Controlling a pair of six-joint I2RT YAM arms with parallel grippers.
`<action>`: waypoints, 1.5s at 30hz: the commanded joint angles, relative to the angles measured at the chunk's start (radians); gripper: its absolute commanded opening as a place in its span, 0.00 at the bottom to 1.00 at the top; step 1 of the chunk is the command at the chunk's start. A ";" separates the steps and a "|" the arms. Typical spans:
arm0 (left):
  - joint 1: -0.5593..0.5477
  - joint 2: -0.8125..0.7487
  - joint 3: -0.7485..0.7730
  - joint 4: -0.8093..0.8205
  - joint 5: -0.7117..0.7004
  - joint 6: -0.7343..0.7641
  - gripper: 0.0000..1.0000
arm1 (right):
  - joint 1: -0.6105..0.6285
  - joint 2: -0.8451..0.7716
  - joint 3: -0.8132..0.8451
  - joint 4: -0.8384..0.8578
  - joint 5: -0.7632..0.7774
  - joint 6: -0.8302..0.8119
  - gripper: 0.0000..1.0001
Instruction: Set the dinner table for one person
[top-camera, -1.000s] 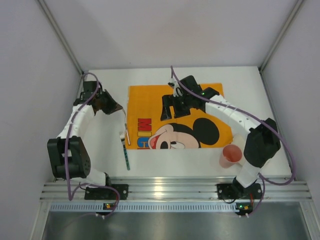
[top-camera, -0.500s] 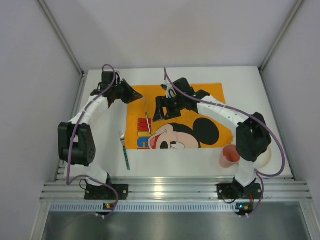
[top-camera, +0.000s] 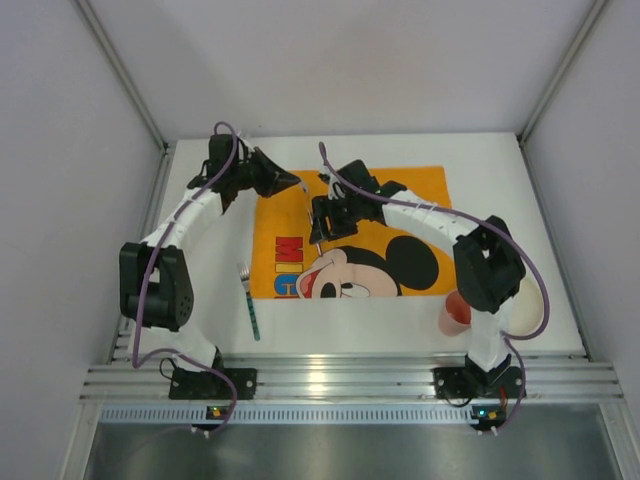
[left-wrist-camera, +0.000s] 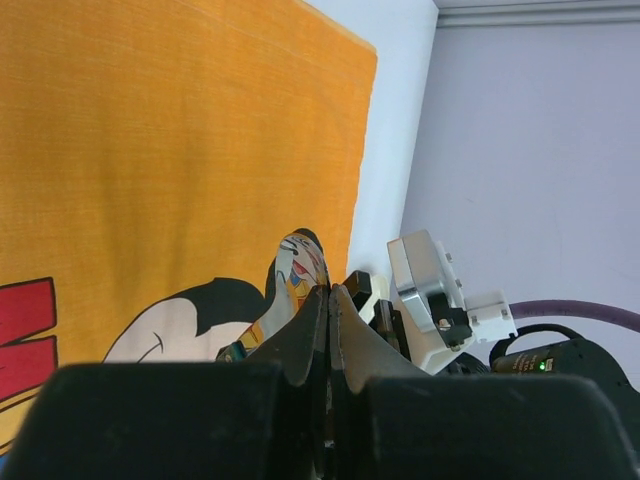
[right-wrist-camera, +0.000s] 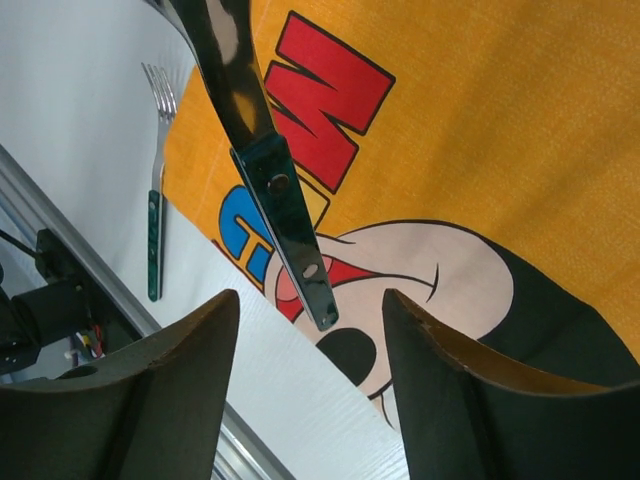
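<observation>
My left gripper (top-camera: 296, 184) is shut on the blade of a knife (top-camera: 312, 218) with a dark green riveted handle, which hangs above the orange Mickey Mouse placemat (top-camera: 410, 195) on the white dinner table (top-camera: 380, 325). In the left wrist view the left gripper (left-wrist-camera: 330, 290) has its jaws pressed together on the blade (left-wrist-camera: 301, 262). My right gripper (right-wrist-camera: 310, 296) is open, and the knife handle (right-wrist-camera: 288, 222) reaches down between its fingers (right-wrist-camera: 190, 345) without touching them. A fork (top-camera: 250, 300) with a green handle lies just left of the placemat.
A pink cup (top-camera: 456, 312) stands at the near right beside the right arm's elbow. A white plate (top-camera: 528, 312) is partly hidden behind that arm. Both arms meet over the placemat's far left part. A metal rail (top-camera: 330, 378) runs along the near edge.
My left arm has carried the knife from the table's left side to above the placemat. My right gripper has moved left to meet it, and its jaws have narrowed around the handle.
</observation>
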 joint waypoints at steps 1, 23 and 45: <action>-0.008 -0.012 0.035 0.088 0.044 -0.064 0.00 | 0.022 0.004 0.062 0.045 0.008 -0.013 0.59; -0.009 -0.022 -0.032 0.252 0.153 -0.116 0.04 | 0.010 -0.046 0.016 0.046 0.099 -0.025 0.00; 0.043 -0.156 -0.063 -0.388 -0.213 0.396 0.97 | -0.317 -0.142 -0.156 -0.248 0.649 -0.142 0.00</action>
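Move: My left hand holds the spoon by its bowl end, and the green handle slopes away about 11 cm back, 4 cm to its right and 10 cm lower. That handle is already between my right hand's open fingers, barely 1 cm to the left of the right hand point. From my right hand, all about 12 cm below, the mat's middle is 6 cm ahead and 8 cm right, the black ear 22 cm right and 1 cm back, the fork 15 cm left and 11 cm back. I close my right fingers on the end of the spoon's handle, almost in place, while my left hand keeps its grip and eases up about 2 cm. Then my left fingers open wide and let the bowl end go; my right hand carries the spoon some 23 cm to the right, slightly forward and down, turning clockwise about 30 degrees as its fingers tip more steeply down. My left hand backs off a few centimetres, back and left. ##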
